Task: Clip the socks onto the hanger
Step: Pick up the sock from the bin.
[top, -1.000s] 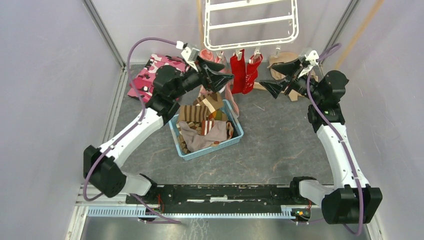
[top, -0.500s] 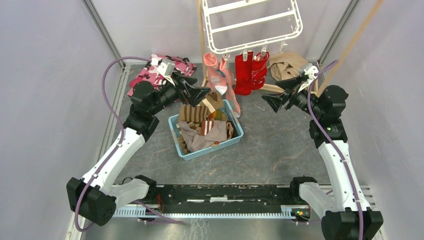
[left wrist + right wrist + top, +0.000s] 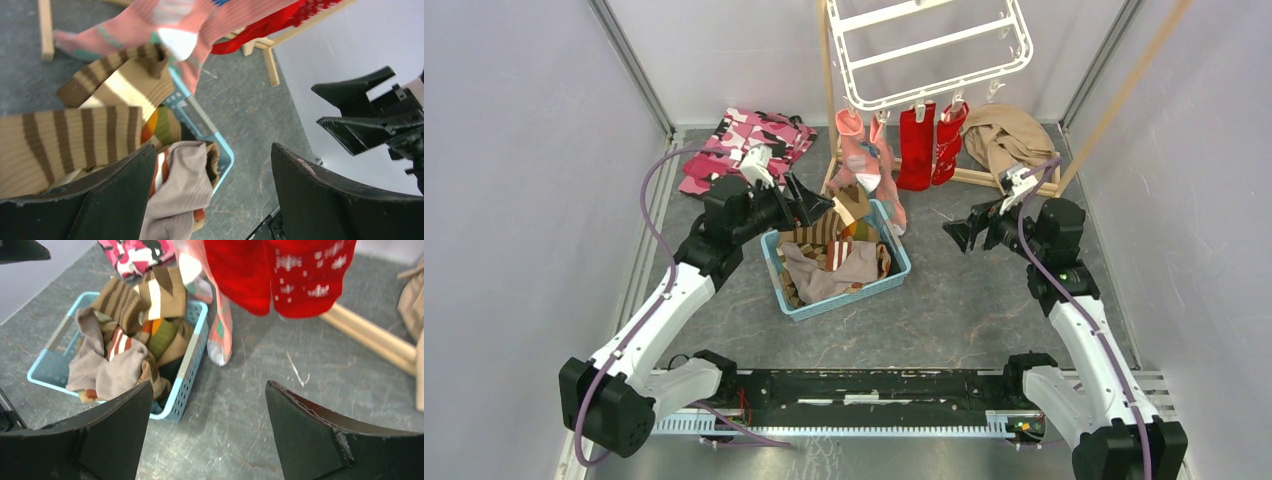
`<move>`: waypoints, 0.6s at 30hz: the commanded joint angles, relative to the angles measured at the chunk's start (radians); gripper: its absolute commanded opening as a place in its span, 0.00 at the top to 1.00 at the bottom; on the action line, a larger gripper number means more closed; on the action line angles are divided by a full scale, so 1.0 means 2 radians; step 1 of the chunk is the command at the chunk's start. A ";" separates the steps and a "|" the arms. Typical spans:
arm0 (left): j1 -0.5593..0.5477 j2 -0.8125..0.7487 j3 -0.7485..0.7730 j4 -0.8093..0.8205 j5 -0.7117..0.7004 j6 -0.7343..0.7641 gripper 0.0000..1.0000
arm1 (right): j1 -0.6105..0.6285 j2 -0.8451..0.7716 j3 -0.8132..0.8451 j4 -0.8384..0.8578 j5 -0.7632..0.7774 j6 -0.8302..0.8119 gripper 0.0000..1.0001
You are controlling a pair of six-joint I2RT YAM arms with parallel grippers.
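Observation:
The white hanger (image 3: 929, 50) hangs at the back. A salmon-pink pair of socks (image 3: 864, 165) and a red pair (image 3: 929, 140) dangle from pegs on its near rim. Brown striped socks (image 3: 819, 232) lie heaped with others in the blue basket (image 3: 894, 270). My left gripper (image 3: 812, 205) hovers open over the basket's far left corner. Between its jaws in the wrist view (image 3: 212, 150) I see a grey-beige sock (image 3: 175, 185), with a striped one (image 3: 65, 137) to the left. My right gripper (image 3: 959, 228) stands open and empty right of the basket, over bare floor (image 3: 209, 385).
A pink camouflage garment (image 3: 744, 145) lies at the back left. A tan cloth (image 3: 1009, 135) is draped at the back right over the wooden stand's base bar (image 3: 370, 337). The stand's upright pole (image 3: 827, 90) rises beside the pink socks. Walls close in on both sides.
Both arms have drawn back from the hanger and come down. The left gripper has left the pink socks and moved over the basket. The hanger has swung a little.

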 commanded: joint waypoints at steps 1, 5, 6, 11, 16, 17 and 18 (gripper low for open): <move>0.002 -0.010 -0.002 -0.052 -0.050 -0.054 0.13 | 0.005 -0.008 -0.027 -0.009 0.041 0.001 0.11; 0.002 -0.003 -0.009 -0.067 -0.078 -0.046 0.18 | 0.005 0.012 -0.016 -0.002 0.040 0.017 0.11; 0.001 0.002 -0.013 -0.062 -0.082 -0.045 0.21 | 0.006 0.017 -0.010 -0.003 0.036 0.020 0.11; 0.002 0.043 -0.005 -0.056 -0.086 -0.044 0.45 | 0.005 0.020 -0.004 -0.012 0.036 0.013 0.12; -0.007 0.085 0.044 -0.128 -0.140 -0.056 0.50 | 0.006 0.029 -0.007 -0.012 0.028 0.027 0.13; -0.012 0.091 0.053 -0.141 -0.158 -0.056 0.48 | 0.005 0.029 -0.006 -0.012 0.027 0.028 0.13; -0.020 0.097 0.062 -0.151 -0.174 -0.055 0.47 | 0.006 0.030 -0.006 -0.012 0.026 0.028 0.13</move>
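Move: The brown striped sock on top of the bin lies about 3 cm ahead of the left hand, 2 cm to its left and 18 cm below. From that hand, the brown sock with the white band is some 7 cm ahead and 6 cm right, the red-and-white striped sock 3 cm back and 4 cm right, and the grey sock 7 cm back and 3 cm right, all at about that depth. From the right hand the brown striped sock is roughly 29 cm left, 8 cm ahead and 16 cm below. The left hand sinks about 9.5 cm towards the brown striped sock, easing a little left and, late on, forward, while its empty fingers tip down some 20 degrees, swing counter-clockwise and narrow from nearly wide open to about half, still clear of the socks. The right hand, empty and open, sinks some 4.5 cm beside the bin with a slight tip downward, then stays there. ##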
